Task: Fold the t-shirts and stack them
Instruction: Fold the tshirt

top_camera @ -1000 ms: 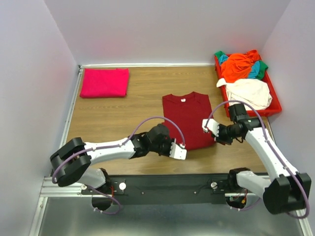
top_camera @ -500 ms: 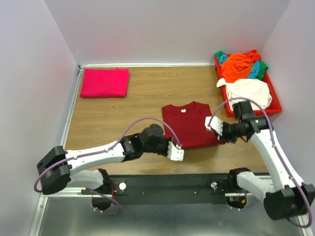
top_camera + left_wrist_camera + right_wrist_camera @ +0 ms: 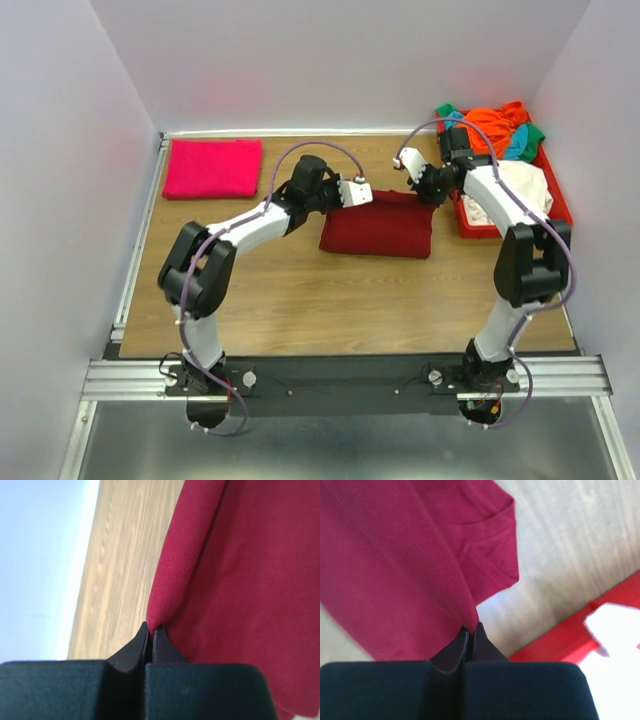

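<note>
The maroon t-shirt [image 3: 378, 228] lies folded in half on the wooden table, its folded-over edge at the far side. My left gripper [image 3: 362, 193] is shut on that edge at the left corner, the cloth [image 3: 235, 570] pinched between the black fingertips [image 3: 142, 640]. At the right corner my right gripper [image 3: 408, 166] is shut on the same shirt [image 3: 400, 565]. A folded magenta-pink t-shirt [image 3: 213, 167] rests at the far left. Orange [image 3: 492, 131], cream [image 3: 515, 187], green and teal t-shirts are heaped in the red tray [image 3: 553, 215].
The red tray stands at the far right, close to my right arm, and its rim [image 3: 555, 640] shows in the right wrist view. White walls close the table on three sides. Bare wood [image 3: 300, 300] lies in front of the maroon shirt.
Both grippers have carried the maroon shirt's near hem away from the arm bases to the far side, folding the shirt in half. Both arms now stretch far over the table.
</note>
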You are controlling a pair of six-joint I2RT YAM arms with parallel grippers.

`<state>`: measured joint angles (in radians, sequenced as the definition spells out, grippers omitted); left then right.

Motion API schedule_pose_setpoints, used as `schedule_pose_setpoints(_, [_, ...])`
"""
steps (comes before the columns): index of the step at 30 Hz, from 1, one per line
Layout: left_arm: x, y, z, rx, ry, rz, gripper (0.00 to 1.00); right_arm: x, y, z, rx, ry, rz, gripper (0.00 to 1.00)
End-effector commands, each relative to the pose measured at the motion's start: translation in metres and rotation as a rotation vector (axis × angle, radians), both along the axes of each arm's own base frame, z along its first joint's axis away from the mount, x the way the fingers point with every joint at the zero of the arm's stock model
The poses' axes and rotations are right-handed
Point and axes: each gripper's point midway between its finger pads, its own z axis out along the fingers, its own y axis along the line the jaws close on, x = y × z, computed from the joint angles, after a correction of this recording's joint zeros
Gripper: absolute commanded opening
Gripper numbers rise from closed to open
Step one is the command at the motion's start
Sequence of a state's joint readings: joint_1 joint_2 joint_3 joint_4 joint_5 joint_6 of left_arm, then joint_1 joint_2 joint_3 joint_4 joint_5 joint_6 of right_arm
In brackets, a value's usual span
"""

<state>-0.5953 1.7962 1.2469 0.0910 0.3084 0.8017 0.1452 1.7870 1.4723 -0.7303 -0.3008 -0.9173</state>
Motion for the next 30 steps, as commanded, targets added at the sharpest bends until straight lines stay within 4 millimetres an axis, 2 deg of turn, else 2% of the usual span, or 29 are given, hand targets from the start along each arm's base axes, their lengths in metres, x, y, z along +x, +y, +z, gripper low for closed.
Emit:
schedule_pose_setpoints(1, [0.03,0.001,-0.018,-0.008,0.043,0.042,0.0,0.054,-0.017,-0.006,-0.047,-0.078,-0.182,0.01])
schedule_pose_setpoints(2, [0.035,0.0,-0.021,-0.005,0.045,0.05,0.0,0.058,-0.018,-0.011,-0.052,-0.074,-0.201,0.01])
schedule_pose_setpoints(3, [0.042,-0.001,-0.018,-0.009,0.038,0.063,0.0,0.062,-0.019,-0.026,-0.056,-0.047,-0.224,0.01])
schedule_pose_setpoints(4, [0.048,0.002,-0.031,0.002,0.061,0.076,0.0,0.068,-0.02,-0.029,-0.059,-0.051,-0.235,0.01])
schedule_pose_setpoints(6, [0.055,0.002,-0.037,0.004,0.075,0.094,0.0,0.077,-0.022,-0.032,-0.068,-0.063,-0.266,0.01])
schedule_pose_setpoints(7, [0.062,0.002,-0.034,-0.004,0.07,0.107,0.0,0.08,-0.024,-0.041,-0.07,-0.047,-0.285,0.01])
schedule_pose_setpoints(8, [0.067,0.003,-0.044,0.011,0.083,0.127,0.0,0.085,-0.025,-0.042,-0.073,-0.063,-0.299,0.01])
schedule_pose_setpoints(9, [0.075,0.004,-0.039,0.01,0.072,0.15,0.0,0.09,-0.025,-0.041,-0.066,-0.072,-0.312,0.02])
schedule_pose_setpoints(10, [0.079,0.004,-0.045,0.014,0.079,0.164,0.0,0.094,-0.025,-0.05,-0.066,-0.06,-0.319,0.02])
schedule_pose_setpoints(12, [0.085,0.008,-0.051,0.028,0.09,0.196,0.0,0.098,-0.024,-0.056,-0.063,-0.052,-0.34,0.04])
schedule_pose_setpoints(13, [0.091,0.007,-0.044,0.019,0.083,0.204,0.0,0.104,-0.023,-0.053,-0.058,-0.063,-0.345,0.05])
schedule_pose_setpoints(14, [0.093,0.008,-0.053,0.024,0.105,0.219,0.0,0.105,-0.022,-0.061,-0.058,-0.05,-0.345,0.07])
schedule_pose_setpoints(16, [0.096,0.009,-0.057,0.035,0.131,0.241,0.0,0.109,-0.022,-0.064,-0.052,-0.05,-0.354,0.09])
schedule_pose_setpoints(17, [0.095,0.013,-0.066,0.054,0.158,0.259,0.0,0.113,-0.02,-0.067,-0.048,-0.05,-0.35,0.11])
schedule_pose_setpoints(20, [0.099,0.019,-0.071,0.064,0.18,0.317,0.0,0.121,-0.017,-0.068,-0.033,-0.056,-0.355,0.15])
schedule_pose_setpoints(22, [0.097,0.023,-0.076,0.072,0.205,0.34,0.0,0.131,-0.015,-0.068,-0.017,-0.065,-0.365,0.23])
schedule_pose_setpoints(24, [0.093,0.026,-0.088,0.086,0.25,0.368,0.0,0.141,-0.014,-0.07,-0.003,-0.074,-0.395,0.37])
schedule_pose_setpoints(25, [0.097,0.029,-0.087,0.082,0.254,0.41,0.04,0.145,-0.014,-0.069,0.0,-0.084,-0.419,0.49])
schedule_pose_setpoints(26, [0.101,0.037,-0.101,0.094,0.284,0.474,0.21,0.151,-0.015,-0.067,0.006,-0.102,-0.447,0.65])
schedule_pose_setpoints(27, [0.108,0.047,-0.104,0.088,0.299,0.559,0.44,0.157,-0.02,-0.063,0.003,-0.126,-0.484,0.72])
schedule_pose_setpoints(28, [0.119,0.062,-0.104,0.075,0.327,0.706,0.55,0.166,-0.023,-0.052,0.017,-0.172,-0.529,0.9])
schedule_pose_setpoints(29, [0.126,0.076,-0.101,0.057,0.352,0.777,0.6,0.169,-0.025,-0.045,0.028,-0.197,-0.558,1.0])
schedule_pose_setpoints(30, [0.127,0.081,-0.094,0.044,0.381,0.798,0.94,0.17,-0.029,-0.039,0.03,-0.216,-0.596,1.0])
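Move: Each hand still pinches one end of the raised far edge of the dark red t-shirt. Its landing spot is bare table about 11 cm ahead of the left hand and 12 cm below; from the right hand, 13 cm ahead and 10 cm below. The pink t-shirt lies some 13 cm ahead and 32 cm to the left of the left hand. The red bin is about 10 cm ahead and 17 cm to the right of the right hand, middle some 6 cm lower. Forward and down together, both arms carry the pinched edge of the dark red t-shirt out over the table, the left about 11 cm out and 8 down, the right nearly 15 out and 7 down, most of the sinking coming early. Late on the fingers open and let go, the right nearly fully, the left about half, while the hands turn some 25 degrees, left counter-clockwise, right clockwise. ##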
